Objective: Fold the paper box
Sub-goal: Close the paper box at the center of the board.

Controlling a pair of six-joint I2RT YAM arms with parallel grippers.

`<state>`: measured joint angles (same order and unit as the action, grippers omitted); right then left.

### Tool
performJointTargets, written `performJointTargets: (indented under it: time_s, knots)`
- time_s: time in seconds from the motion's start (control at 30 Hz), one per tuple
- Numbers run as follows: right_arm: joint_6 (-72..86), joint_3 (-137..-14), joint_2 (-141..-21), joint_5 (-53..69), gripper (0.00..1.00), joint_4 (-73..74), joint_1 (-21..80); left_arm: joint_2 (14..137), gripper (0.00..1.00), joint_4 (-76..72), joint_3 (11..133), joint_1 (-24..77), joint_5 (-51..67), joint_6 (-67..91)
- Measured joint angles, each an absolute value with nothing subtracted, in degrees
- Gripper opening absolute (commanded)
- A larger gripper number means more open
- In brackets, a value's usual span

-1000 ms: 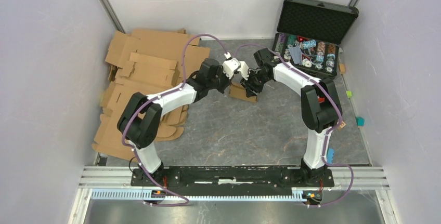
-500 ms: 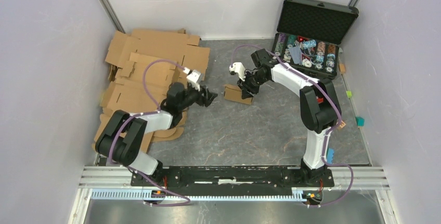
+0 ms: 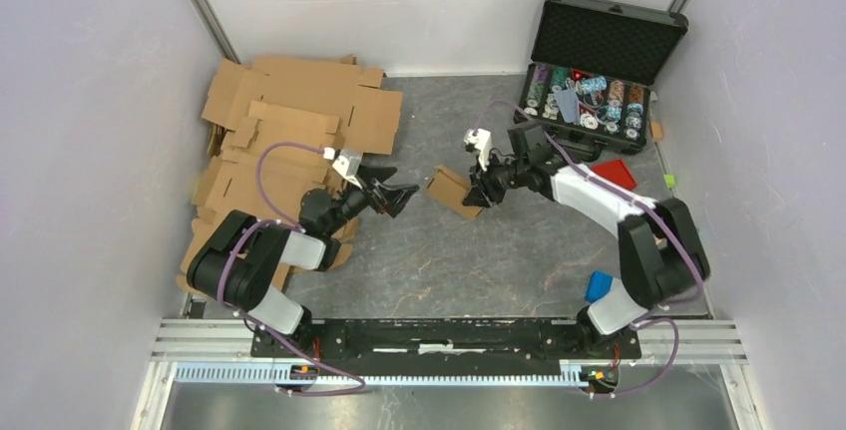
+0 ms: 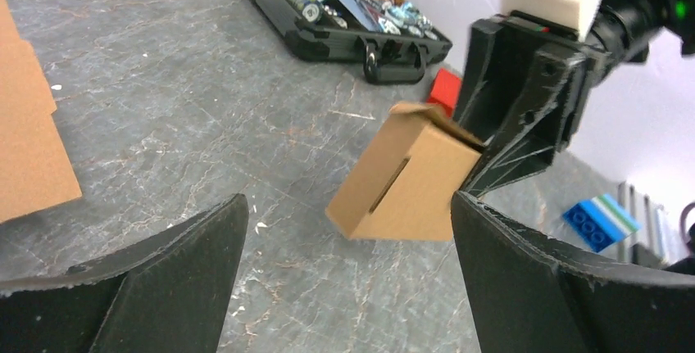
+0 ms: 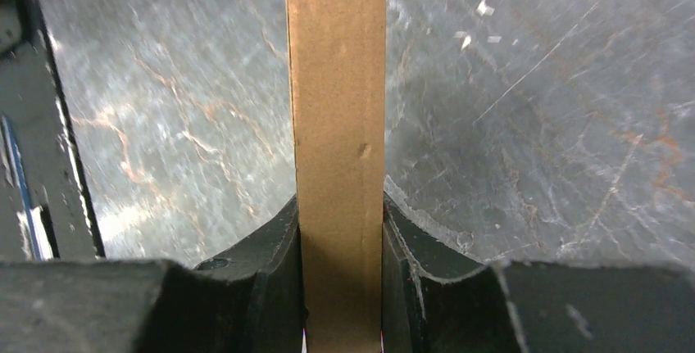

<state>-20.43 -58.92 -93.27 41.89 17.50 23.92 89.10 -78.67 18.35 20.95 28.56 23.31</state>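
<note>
The small brown paper box [image 3: 451,191] hangs tilted just above the grey floor at mid-table, pinched by my right gripper [image 3: 479,194], which is shut on its right end. In the right wrist view the paper box [image 5: 338,124] fills the gap between the two black fingers [image 5: 270,263]. In the left wrist view the paper box [image 4: 402,183] shows a slot in its side and a top flap standing open. My left gripper [image 3: 399,196] stands open to the box's left, apart from it, with nothing between its fingers [image 4: 147,287].
A heap of flat cardboard sheets [image 3: 289,121] covers the back left. An open black case [image 3: 597,81] of small parts stands at the back right. A red lid [image 3: 612,173] and a blue brick [image 3: 599,284] lie by the right arm.
My left gripper has let go, opened wide and drawn back to the left. The right arm has risen a little, carrying the paper box with it.
</note>
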Motion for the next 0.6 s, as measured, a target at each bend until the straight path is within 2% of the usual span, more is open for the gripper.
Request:
performJointTargets:
  time_s: [0.27, 0.43, 0.6]
  knots:
    - [-1.8, -45.8, -74.9, 43.3, 0.16, -6.4, 23.6, 84.9, 1.00, -84.5, 13.1, 18.7, 18.0, 41.7]
    - [13.0, -34.8, -65.8, 43.7, 0.15, -26.4, 23.4, 83.7, 1.00, -84.5, 17.7, 21.8, 24.4, 43.9]
    - [27.4, -26.3, -63.9, 44.2, 0.15, -45.4, 23.3, 83.5, 1.00, -85.4, 19.4, 26.0, 29.6, 45.2]
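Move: The paper box is already pinched by the right hand, its middle some 4 cm to that hand's left, 1 cm ahead and 3 cm below. From there the red box lies about 28 cm right and 4 cm ahead, and the chip case 22 cm right and 18 cm ahead, both lower. From the open left hand the paper box is roughly 12 cm right, level fore and aft, 8 cm below; the cardboard stack's middle is 26 cm left and 2 cm ahead, 15 cm below. Keeping its pinch on the paper box, the right hand lifts it about 14 cm, then also draws back towards the base, rolling some 40 degrees so its down-slanting fingers come level, pointing left. The left hand, open and touching nothing, rises about 7 cm, easing left at first, then swinging right and back towards the box. ##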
